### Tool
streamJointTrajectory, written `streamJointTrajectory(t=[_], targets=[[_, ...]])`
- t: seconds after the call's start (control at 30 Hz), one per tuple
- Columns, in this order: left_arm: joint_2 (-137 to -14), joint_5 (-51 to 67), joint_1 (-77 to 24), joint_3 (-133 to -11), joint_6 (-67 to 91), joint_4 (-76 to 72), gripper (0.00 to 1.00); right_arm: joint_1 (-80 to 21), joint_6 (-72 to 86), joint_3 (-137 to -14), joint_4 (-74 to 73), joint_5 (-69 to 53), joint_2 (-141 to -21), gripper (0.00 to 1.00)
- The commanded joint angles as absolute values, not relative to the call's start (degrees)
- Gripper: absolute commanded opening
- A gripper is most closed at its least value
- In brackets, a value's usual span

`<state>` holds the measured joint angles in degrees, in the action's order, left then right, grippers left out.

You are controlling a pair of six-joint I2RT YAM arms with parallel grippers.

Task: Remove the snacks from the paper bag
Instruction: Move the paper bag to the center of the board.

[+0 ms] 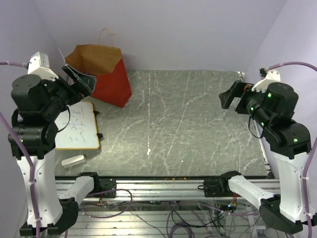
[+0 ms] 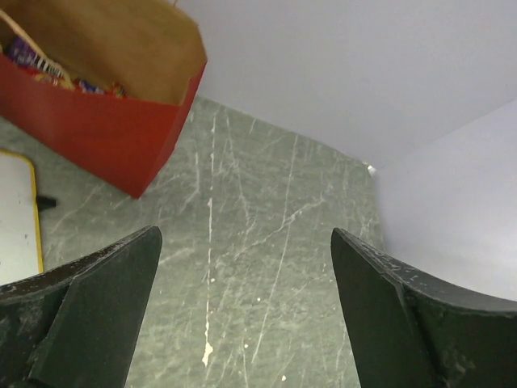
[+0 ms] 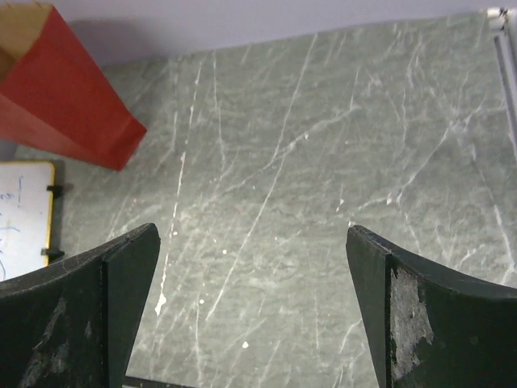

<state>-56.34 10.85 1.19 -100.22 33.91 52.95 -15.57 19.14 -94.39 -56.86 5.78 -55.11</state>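
The paper bag [image 1: 110, 82], red outside and brown inside, stands upright at the back left of the table. It also shows in the left wrist view [image 2: 97, 121] and in the right wrist view [image 3: 69, 101]. Small purple and orange snack packets [image 2: 48, 71] lie inside it, seen through its open top. The large red chip bag is not visible. My left gripper [image 1: 79, 78] is open and empty, raised just left of the bag. My right gripper [image 1: 233, 96] is open and empty, raised at the far right, well away from the bag.
A yellow-framed whiteboard [image 1: 78, 126] lies at the left, in front of the bag. A white eraser [image 1: 73, 160] lies near the front left edge. Purple walls close in the back and sides. A metal rail [image 1: 163, 184] runs along the near edge.
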Motion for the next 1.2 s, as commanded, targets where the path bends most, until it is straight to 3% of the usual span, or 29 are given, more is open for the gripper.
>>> streamJointTrajectory(t=[0.0,0.47,0.8,1.17], targets=[[-57.59,7.74,0.82,-95.84,36.16,50.57,0.97,-16.57,21.03,-90.77,-56.47,5.41,-55.1,1.0],[-58.97,8.1,0.12,-81.8,38.67,45.08,0.98,-18.74,23.84,-77.27,-50.47,-4.44,-55.19,1.0],[-67.7,4.49,-0.07,-89.18,39.4,48.44,0.99,-19.28,23.03,-76.75,-45.23,-10.08,-60.3,1.0],[-79.74,-16.5,1.92,-100.33,49.76,46.68,0.99,-21.43,16.48,-78.2,-43.86,-7.09,-61.67,1.0]])
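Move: The red paper bag stands about 25 cm ahead of the left hand and a few centimetres, maybe 3, to its left, its middle some 32 cm lower. The whiteboard lies flat on the table, about 10 cm ahead of the left hand, 16 cm to its left and roughly 46 cm below. From the right hand the paper bag is about 26 cm ahead, 48 cm to the left and 27 cm lower. The paper bag is approached by both empty hands, fingers staying wide open. The left sinks about 12 cm while easing forward, then runs on forward towards the bag's open top, some 14 cm in all, curving left late, tipping down and turning counter-clockwise about 20 degrees. The right drops 11 cm and shifts 8 cm left, a little forward, with a similar turn. ##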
